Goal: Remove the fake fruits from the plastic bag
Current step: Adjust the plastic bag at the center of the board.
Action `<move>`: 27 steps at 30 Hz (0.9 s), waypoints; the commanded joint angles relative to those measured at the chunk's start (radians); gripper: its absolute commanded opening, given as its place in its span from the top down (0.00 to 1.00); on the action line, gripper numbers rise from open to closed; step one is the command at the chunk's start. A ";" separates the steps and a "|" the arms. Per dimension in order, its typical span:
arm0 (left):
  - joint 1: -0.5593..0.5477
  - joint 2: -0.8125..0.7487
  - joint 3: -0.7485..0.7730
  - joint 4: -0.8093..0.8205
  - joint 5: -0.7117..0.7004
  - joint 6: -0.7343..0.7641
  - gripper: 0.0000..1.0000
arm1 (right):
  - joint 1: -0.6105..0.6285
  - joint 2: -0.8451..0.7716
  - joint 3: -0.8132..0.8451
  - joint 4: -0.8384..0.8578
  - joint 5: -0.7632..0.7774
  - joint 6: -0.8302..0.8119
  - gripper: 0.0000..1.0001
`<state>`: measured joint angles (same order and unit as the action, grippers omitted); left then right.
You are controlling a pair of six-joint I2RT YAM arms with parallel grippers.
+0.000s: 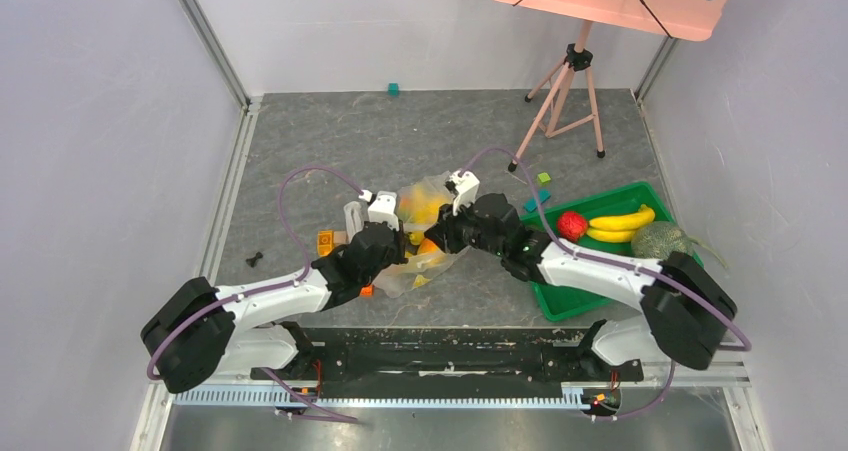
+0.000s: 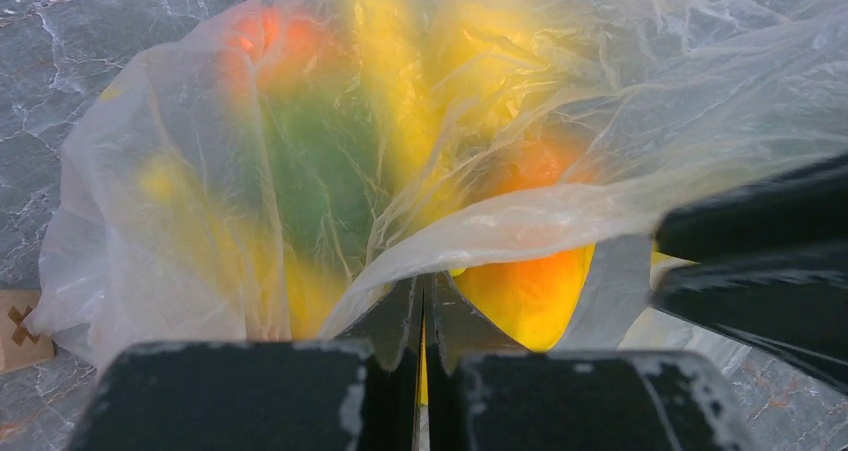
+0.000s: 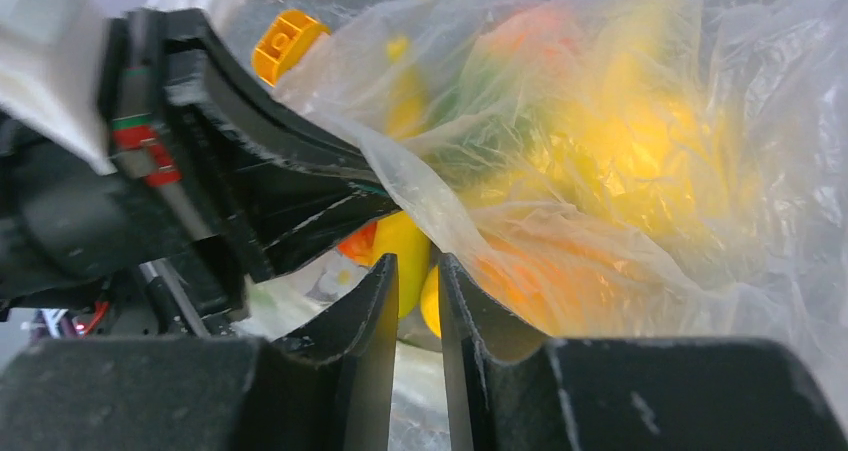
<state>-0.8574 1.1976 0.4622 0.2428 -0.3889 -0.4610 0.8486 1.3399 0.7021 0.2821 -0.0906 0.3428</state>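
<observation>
The plastic bag (image 1: 418,199) lies crumpled mid-table between both arms, with blurred yellow, orange and green fake fruits showing through its film (image 2: 180,171). My left gripper (image 1: 400,239) is shut on the bag's rim (image 2: 500,226), which folds over its fingertips. An orange-yellow fruit (image 2: 530,296) shows bare under that rim. My right gripper (image 1: 437,241) reaches in from the other side. Its fingers stand narrowly apart, with a yellow fruit (image 3: 405,246) beyond their tips. A red fruit (image 1: 571,225) and a banana (image 1: 622,221) lie in the green tray (image 1: 560,301).
A netted green piece (image 1: 660,239) sits at the tray's right end. Small blocks are scattered about: orange (image 1: 325,241), teal (image 1: 394,88), green (image 1: 543,178) and a yellow one (image 3: 285,41) beside the bag. A tripod (image 1: 565,91) stands at the back right.
</observation>
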 commanded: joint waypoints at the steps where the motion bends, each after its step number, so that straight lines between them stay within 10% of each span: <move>1: -0.005 0.002 -0.009 0.060 -0.022 0.053 0.98 | 0.003 0.094 0.061 0.030 0.041 -0.022 0.77; 27: -0.005 0.054 0.024 0.052 0.002 0.062 0.98 | 0.149 0.077 -0.281 0.039 0.266 0.061 0.74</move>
<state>-0.8600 1.2484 0.4583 0.2642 -0.3813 -0.4553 0.9947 1.3891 0.4324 0.3077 0.1066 0.3859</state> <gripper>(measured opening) 0.026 0.255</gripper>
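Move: The right hand hovers over the bag's mouth, its fingers slightly apart; the near flap with the lemon print lies about 8 cm back, 1 cm left and 13 cm below. The mango is some 11 cm under this hand and 1 cm back, and the fruit pile under the far film 6 cm ahead, 2 cm left, 11 cm down. From the left hand, shut at the upper rim, the near flap is about 8 cm back, 4 cm right and 7 cm down. Drop the right gripper about 5 cm almost straight down, then draw it back towards the bases and out to the right while it keeps sinking, some 12 cm down and 6 cm back in all, fingertips tipping about 15 degrees further down, onto the printed near flap. Keep its small finger gap. Hold the shut left fingertips beneath the upper rim, letting them settle 1.5 cm. ##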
